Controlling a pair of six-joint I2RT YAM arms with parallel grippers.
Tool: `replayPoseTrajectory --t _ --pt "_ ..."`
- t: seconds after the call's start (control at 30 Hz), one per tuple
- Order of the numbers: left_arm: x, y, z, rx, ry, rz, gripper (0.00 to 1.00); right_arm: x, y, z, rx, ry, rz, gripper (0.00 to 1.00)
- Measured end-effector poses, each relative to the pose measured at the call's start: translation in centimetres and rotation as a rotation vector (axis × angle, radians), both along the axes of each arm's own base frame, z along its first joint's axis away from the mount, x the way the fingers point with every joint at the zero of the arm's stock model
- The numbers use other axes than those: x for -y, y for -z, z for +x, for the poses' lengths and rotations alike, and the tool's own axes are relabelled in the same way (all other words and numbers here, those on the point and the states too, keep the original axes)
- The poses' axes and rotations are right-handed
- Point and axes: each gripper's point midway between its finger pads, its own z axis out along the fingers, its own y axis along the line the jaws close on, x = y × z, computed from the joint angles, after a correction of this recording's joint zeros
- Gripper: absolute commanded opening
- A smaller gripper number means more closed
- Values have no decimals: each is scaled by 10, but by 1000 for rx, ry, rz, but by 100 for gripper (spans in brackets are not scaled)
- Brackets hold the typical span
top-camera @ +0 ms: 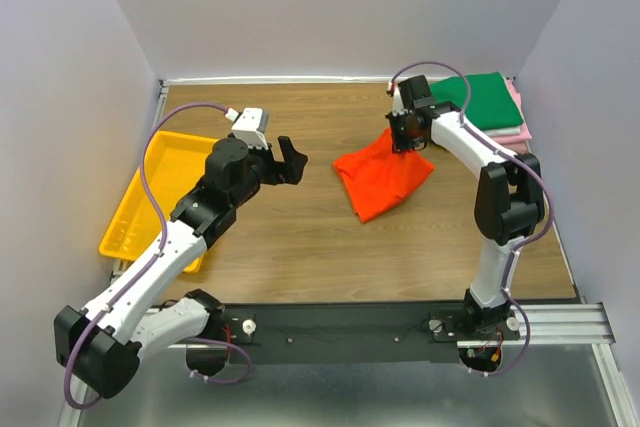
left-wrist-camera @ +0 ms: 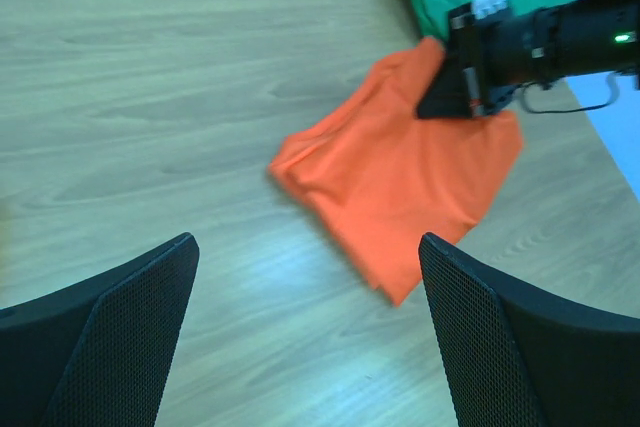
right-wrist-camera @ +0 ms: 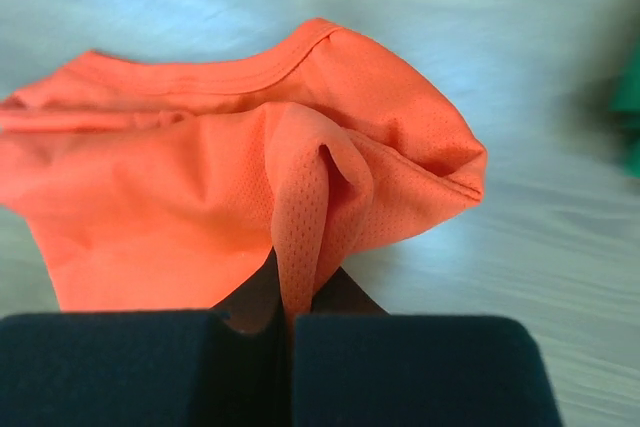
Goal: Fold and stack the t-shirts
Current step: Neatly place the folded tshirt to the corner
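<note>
A bright orange t-shirt [top-camera: 382, 179] lies partly folded in the middle-right of the wooden table. My right gripper [top-camera: 408, 139] is shut on a pinched fold of the orange t-shirt [right-wrist-camera: 300, 237] at its far corner, and the cloth rises into the jaws. In the left wrist view the same orange t-shirt [left-wrist-camera: 400, 172] lies ahead. My left gripper [top-camera: 288, 160] hovers open to the left of it, holding nothing, its fingers [left-wrist-camera: 120, 327] wide apart. A folded dark green t-shirt [top-camera: 482, 99] tops a stack with pink [top-camera: 516, 133] edges at the back right.
A yellow plastic tray [top-camera: 150, 202] sits at the table's left edge beside my left arm. The grey enclosure walls stand close on the left, back and right. The black mounting rail [top-camera: 340, 325] runs along the near edge.
</note>
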Motion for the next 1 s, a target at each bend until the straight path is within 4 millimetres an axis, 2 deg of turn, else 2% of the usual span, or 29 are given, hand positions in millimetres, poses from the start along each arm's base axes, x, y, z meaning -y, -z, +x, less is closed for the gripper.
replayPoseTrajectory --t 0.13,0.5,0.6,0.77,1.0 --pt "-15 7 7 -10 -3 47 98 31 -21 28 78 43 -121 0" --pt "-38 32 20 -65 -3 77 98 83 -79 102 260 94 -344 0" --pt "-43 34 22 -71 -8 76 98 95 -86 113 274 110 -379 1" --pt "-48 40 23 -83 -14 80 98 115 -109 138 333 144 -418 1" --pt "-53 45 25 -95 -21 82 98 135 -161 150 437 174 -458 0"
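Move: The folded orange t-shirt is already pinched in the right hand near its far edge, its body spreading about 6 cm back and 4 cm left of the fingers, a little below. The stack topped by green lies some 11 cm ahead and 20 cm to the right of that hand, 6 cm lower; the table's far right corner is roughly 19 cm ahead and 30 cm right. From the left hand the stack is about 25 cm ahead, 42 cm right and well below. The orange t-shirt, kept pinched in the shut right fingers, is carried up, forward and to the right, about 15 cm each way, towards the far left side of the stack; the last part is mostly rise, and the wrist tips its fingers up and outward some 35 degrees. The empty left hand, still open, drifts left and down, away from the stack. ##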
